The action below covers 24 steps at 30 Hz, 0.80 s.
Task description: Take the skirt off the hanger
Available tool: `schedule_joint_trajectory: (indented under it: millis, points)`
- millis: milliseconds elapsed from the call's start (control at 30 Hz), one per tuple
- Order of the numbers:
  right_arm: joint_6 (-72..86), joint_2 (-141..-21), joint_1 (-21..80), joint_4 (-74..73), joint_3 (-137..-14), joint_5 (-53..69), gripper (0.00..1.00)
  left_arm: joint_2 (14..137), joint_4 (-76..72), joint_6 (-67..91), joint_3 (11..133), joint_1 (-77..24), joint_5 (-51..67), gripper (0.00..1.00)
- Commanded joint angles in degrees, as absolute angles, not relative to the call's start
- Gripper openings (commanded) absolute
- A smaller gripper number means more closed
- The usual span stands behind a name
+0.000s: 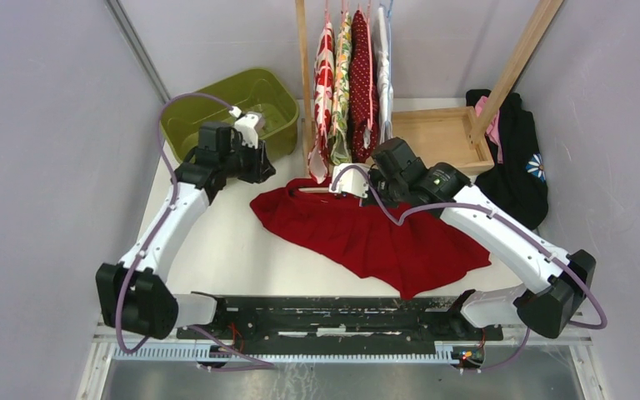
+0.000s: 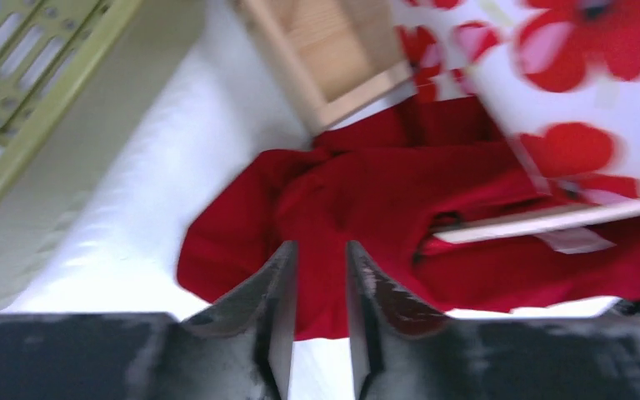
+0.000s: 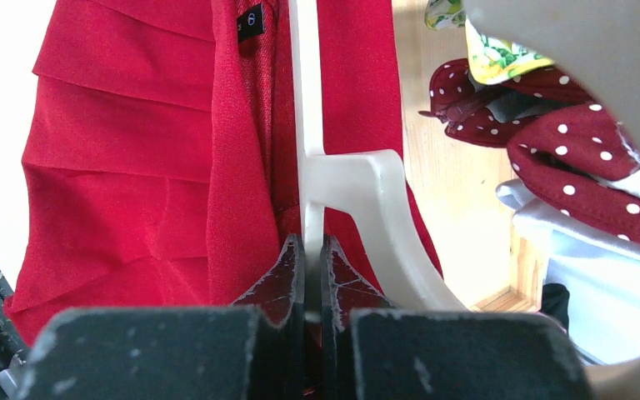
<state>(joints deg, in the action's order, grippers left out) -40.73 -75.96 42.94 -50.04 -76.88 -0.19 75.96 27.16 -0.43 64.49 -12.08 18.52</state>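
Observation:
The red skirt (image 1: 367, 237) lies spread on the white table, its waist still on the white hanger (image 1: 312, 190). My right gripper (image 1: 357, 193) is at the waist's right end. In the right wrist view it (image 3: 312, 246) is shut on the hanger's thin white bar (image 3: 307, 125), with pleated red skirt (image 3: 133, 150) to the left of it. My left gripper (image 1: 263, 170) hovers just off the skirt's left end. In the left wrist view its jaws (image 2: 321, 258) stand a little apart with nothing between them, above the red cloth (image 2: 367, 183); the hanger bar (image 2: 550, 221) shows to the right.
A green basket (image 1: 242, 104) stands at the back left. Behind the skirt is a wooden rack with several hanging garments (image 1: 346, 75) and its wooden base (image 1: 437, 133). A black garment (image 1: 517, 171) lies at the right. A floral garment (image 2: 575, 75) hangs close to the left gripper.

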Motion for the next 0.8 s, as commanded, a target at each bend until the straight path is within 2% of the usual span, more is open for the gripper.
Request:
schedule_joint_trajectory:
  millis: [0, 167, 333, 667, 767]
  points:
    - [-40.8, -76.7, 42.7, -46.0, -78.5, -0.8, 0.01, 73.0, 25.6, 9.2, 63.6, -12.7, 31.5, 0.42]
    - [-41.0, -76.8, 42.7, -46.0, -78.8, -0.8, 0.01, 73.2, 18.4, 15.8, 61.3, -16.6, 30.8, 0.54]
    - [-41.0, -76.7, 42.7, -46.0, -79.1, -1.2, 0.01, 73.8, 17.4, 16.8, 59.3, -19.8, 28.9, 0.55]
    - [-41.0, -76.5, 42.7, -45.8, -79.2, -1.1, 0.01, 72.6, 16.4, 15.7, 54.1, -20.1, 23.9, 0.59]
    - [-41.1, -76.4, 42.7, -46.0, -79.2, -1.2, 0.01, 72.1, 17.4, 14.8, 54.3, -20.1, 22.7, 0.63]
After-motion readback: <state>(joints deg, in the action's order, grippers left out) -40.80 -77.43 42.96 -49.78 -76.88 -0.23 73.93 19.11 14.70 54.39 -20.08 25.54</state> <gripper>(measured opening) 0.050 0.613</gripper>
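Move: The left hand, empty, has the red skirt's waist edge at the hanger's left end about 8 cm to its right, 5 cm back and some 7 cm lower. The tip of the hanger bar is about 8 cm right, 3 cm back and 6 cm below; the red-flowered skirt's lower corner hangs some 11 cm right and 2 cm ahead. From the right hand, which grips the hanger, that waist edge is about 17 cm left, level fore and aft, some 8 cm lower. The left hand swings about 7 cm to the right and 5 cm back towards the waist edge at the hanger's left end, rising a couple of centimetres first and then sinking some 5 cm, while its fingers spread from slightly ajar to over half open and the wrist rolls its left side down and tips downward, some 15 degrees in all. The right hand stays put with its shut grip on the hanger, and the left fingers end close over the red cloth, one either side of the waist edge, with no touch to be made out. ##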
